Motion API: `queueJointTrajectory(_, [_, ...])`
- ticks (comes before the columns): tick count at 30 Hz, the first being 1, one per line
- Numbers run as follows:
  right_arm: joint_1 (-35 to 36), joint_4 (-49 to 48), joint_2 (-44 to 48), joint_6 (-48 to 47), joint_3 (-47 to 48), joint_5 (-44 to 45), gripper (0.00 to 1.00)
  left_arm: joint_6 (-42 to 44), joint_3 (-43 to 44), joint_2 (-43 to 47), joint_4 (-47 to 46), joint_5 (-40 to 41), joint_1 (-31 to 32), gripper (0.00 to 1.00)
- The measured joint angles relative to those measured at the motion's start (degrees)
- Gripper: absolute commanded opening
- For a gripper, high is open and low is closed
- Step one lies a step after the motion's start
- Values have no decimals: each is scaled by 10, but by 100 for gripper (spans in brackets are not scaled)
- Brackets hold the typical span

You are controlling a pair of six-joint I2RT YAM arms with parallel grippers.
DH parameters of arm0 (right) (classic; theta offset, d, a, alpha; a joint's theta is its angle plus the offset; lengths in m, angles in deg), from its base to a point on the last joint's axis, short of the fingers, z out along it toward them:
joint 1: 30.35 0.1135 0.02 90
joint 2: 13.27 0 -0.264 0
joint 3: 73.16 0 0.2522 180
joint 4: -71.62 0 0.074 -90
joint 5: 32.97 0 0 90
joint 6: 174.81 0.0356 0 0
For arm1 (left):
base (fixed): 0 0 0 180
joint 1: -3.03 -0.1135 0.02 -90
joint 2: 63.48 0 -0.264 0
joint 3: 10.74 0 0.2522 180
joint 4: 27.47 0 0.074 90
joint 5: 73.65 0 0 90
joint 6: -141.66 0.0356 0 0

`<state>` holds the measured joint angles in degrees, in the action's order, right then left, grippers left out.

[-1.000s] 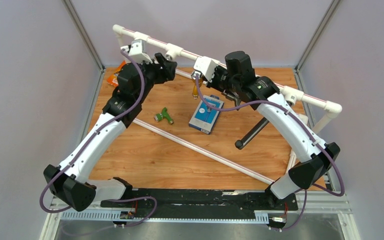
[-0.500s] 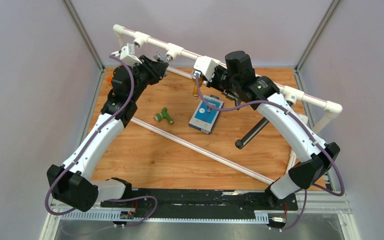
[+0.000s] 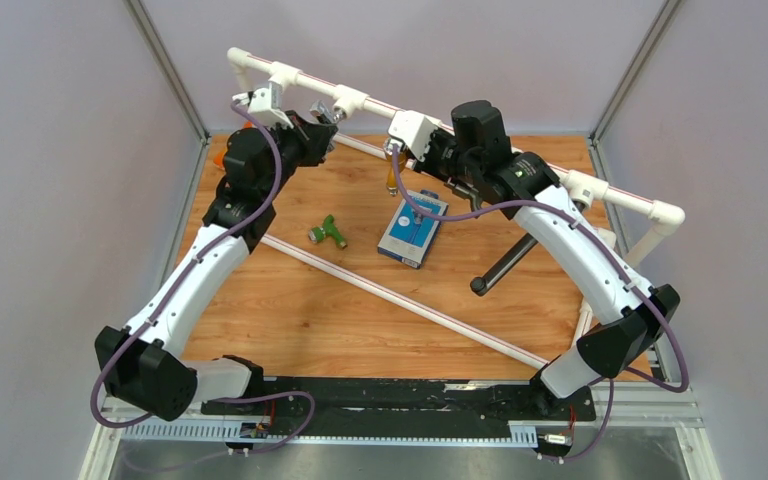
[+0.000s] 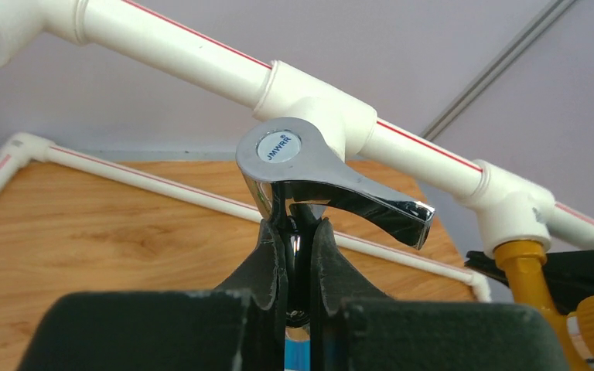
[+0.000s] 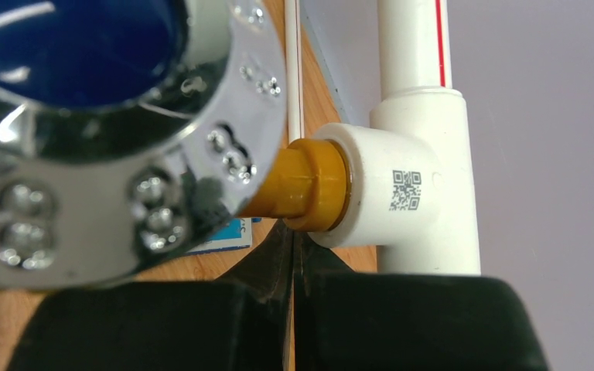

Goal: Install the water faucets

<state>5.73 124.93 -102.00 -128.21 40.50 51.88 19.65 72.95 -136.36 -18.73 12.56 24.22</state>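
Note:
A chrome faucet point(image 4: 309, 166) with a lever handle stands at a tee socket point(image 4: 317, 108) of the white pipe frame point(image 3: 480, 130). My left gripper point(image 4: 298, 232) is shut on its neck, below the handle; in the top view the left gripper point(image 3: 318, 118) is at the back left rail. A green faucet point(image 3: 328, 232) lies loose on the wooden table. My right gripper point(image 5: 291, 232) is shut with nothing between its fingers, its tips just under the brass neck point(image 5: 302, 189) of a faucet seated in a tee point(image 5: 406, 193). That faucet's chrome wheel handle point(image 5: 108, 116) fills the upper left.
A flat blue-and-white box point(image 3: 412, 230) lies mid-table, right of the green faucet. A thin white pipe point(image 3: 400, 300) runs diagonally across the table. An orange packet point(image 3: 222, 158) sits at the back left corner. Grey walls enclose three sides.
My left arm has shifted slightly down and to the left at the rail, and its gripper has gone from open to shut on the chrome faucet. The right arm has not moved.

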Motion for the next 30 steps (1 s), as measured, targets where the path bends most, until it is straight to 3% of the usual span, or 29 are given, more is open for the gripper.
queueJointTrajectory(10, [0,0,0,0,0,2,0,258,12,-4,11,64,52,0])
queueJointTrajectory(18, [0,2,0,0,0,2,0,555,26,-17,34,170,120,0])
queueJointTrajectory(21, [0,2,0,0,0,1,0,630,24,-19,34,201,136,0])
queueJointTrajectory(24, [1,3,0,0,0,-1,0,665,19,-19,28,223,145,19])
queueJointTrajectory(26, [2,3,0,0,0,-1,0,677,16,-16,26,224,147,44])
queueJointTrajectory(28, [2,7,0,0,0,-2,0,693,15,-11,33,217,147,60])
queueJointTrajectory(30, [3,8,0,0,0,-5,0,693,12,-4,51,200,149,66])
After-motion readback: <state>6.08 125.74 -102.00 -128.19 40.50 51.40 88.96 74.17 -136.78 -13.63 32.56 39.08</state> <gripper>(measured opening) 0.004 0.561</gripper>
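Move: Already pinched between the left fingers is the chrome faucet, its inlet at the second tee of the raised pipe; that tee lies about 4 cm ahead, 3 cm to the right and 4 cm above the hand. The empty end tee is some 11 cm left of it and 4 cm farther out; the yellow faucet hangs about 11 cm right of the hand, 4 cm nearer the base, roughly level with it. From the right hand, the second tee is about 7 cm ahead, 11 cm left and 5 cm up. Keeping its grip on the chrome faucet and its point nearly in place, the left hand rolls some 70 degrees clockwise as seen from behind the hand, left side rising, to screw the faucet into the second tee. Near the end its fingers open past halfway and let go, the hand starting to ease back and down about 1 cm, while the closed right hand stays beside the yellow faucet's tee, seeming to brace the pipe. ##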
